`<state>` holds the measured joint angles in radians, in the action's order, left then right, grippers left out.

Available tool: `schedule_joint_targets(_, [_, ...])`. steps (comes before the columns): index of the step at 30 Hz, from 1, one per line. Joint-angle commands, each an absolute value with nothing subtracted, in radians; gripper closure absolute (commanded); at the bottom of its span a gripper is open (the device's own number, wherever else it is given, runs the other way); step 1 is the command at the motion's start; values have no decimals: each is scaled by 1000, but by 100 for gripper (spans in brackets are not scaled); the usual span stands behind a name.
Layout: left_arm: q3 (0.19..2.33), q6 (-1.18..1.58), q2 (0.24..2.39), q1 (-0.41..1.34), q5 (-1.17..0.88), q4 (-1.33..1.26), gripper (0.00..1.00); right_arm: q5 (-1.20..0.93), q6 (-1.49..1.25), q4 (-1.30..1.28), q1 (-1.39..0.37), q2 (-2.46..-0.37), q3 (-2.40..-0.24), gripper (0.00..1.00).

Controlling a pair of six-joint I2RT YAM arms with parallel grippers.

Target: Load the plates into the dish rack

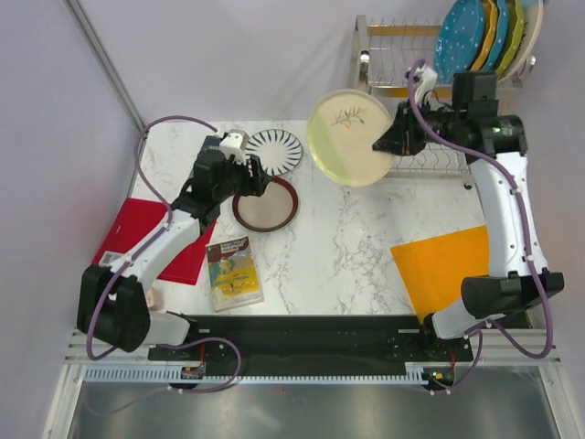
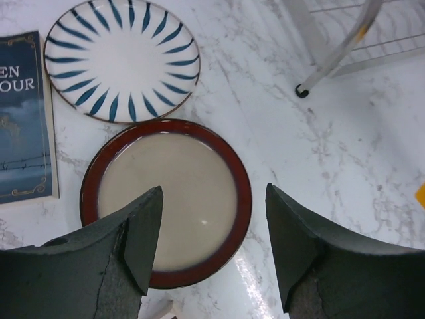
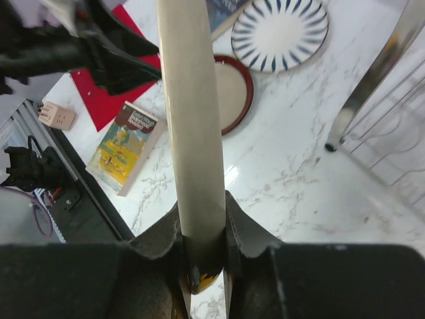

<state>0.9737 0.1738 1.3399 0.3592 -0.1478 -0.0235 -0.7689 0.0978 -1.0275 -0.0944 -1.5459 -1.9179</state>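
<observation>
My right gripper [image 1: 395, 139] is shut on the rim of the cream plate with a twig motif [image 1: 352, 137], holding it tilted in the air just left of the dish rack [image 1: 393, 55]. The right wrist view shows this cream plate [image 3: 192, 133] edge-on, clamped in my right gripper [image 3: 202, 239]. Several plates, one teal with dots [image 1: 460, 37], stand in the rack's upper shelf. My left gripper [image 1: 247, 178] hangs open over the far edge of the maroon-rimmed plate [image 2: 169, 193], holding nothing. The striped plate [image 2: 121, 60] lies flat just beyond it.
A red board [image 1: 146, 240] lies at the left and an orange board [image 1: 443, 267] at the right front. A picture book [image 1: 233, 272] lies near the front, left of centre. A rack leg [image 2: 332, 56] stands on the marble to the right of the plates.
</observation>
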Motion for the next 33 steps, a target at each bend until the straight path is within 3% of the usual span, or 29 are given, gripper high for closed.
schedule_joint_targets(1, [1049,135,1442,354,-103,-40,30,-744,98,-1077,-100,-1561,-2327,100])
schedule_joint_targets(4, [1092,166,1482,353,-113,-51,30,-541,74,-970,-98,-1620,-2483,100])
schedule_joint_targets(8, [1112,196,1512,354,-127,-72,31,-238,-33,-395,-98,-1510,-2236,100])
schedule_joint_targets(9, [1114,208,1520,354,-127,-77,31,-83,-64,-323,-97,-1488,-2197,100])
schedule_joint_targets(13, [1109,233,1534,353,-141,-80,31,253,-115,-273,-98,-1600,-2331,100])
schedule_joint_targets(20, [1075,264,1545,353,-147,-84,31,330,37,-173,-95,-1683,-2325,100])
schedule_joint_targets(33, [1112,284,1631,354,-175,-84,32,347,89,-227,-31,-1769,-2353,100])
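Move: The right hand already grips the cream plate by its rim; the free upper-tier slot it is being taken to lies about 18 cm ahead, 16 right and 8 up. The racked blue plate stands just right of that slot, and the tier's left end is 11 cm ahead and 4 left of the hand. The red-rimmed plate lies roughly 21 cm below the left hand, 1 ahead and 2 right; the striped plate is 14 cm beyond it and 2 right of it. The right hand keeps its pinch on the cream plate and lifts it about 20 cm, then swings it forward and right some 17 cm each way to the upper tier, turning clockwise about 65 degrees, tipping the fingers up to level, and sinking 5 cm at the end. Meanwhile the open left hand eases some 6 cm down and 4 cm forward over the red-rimmed plate. ##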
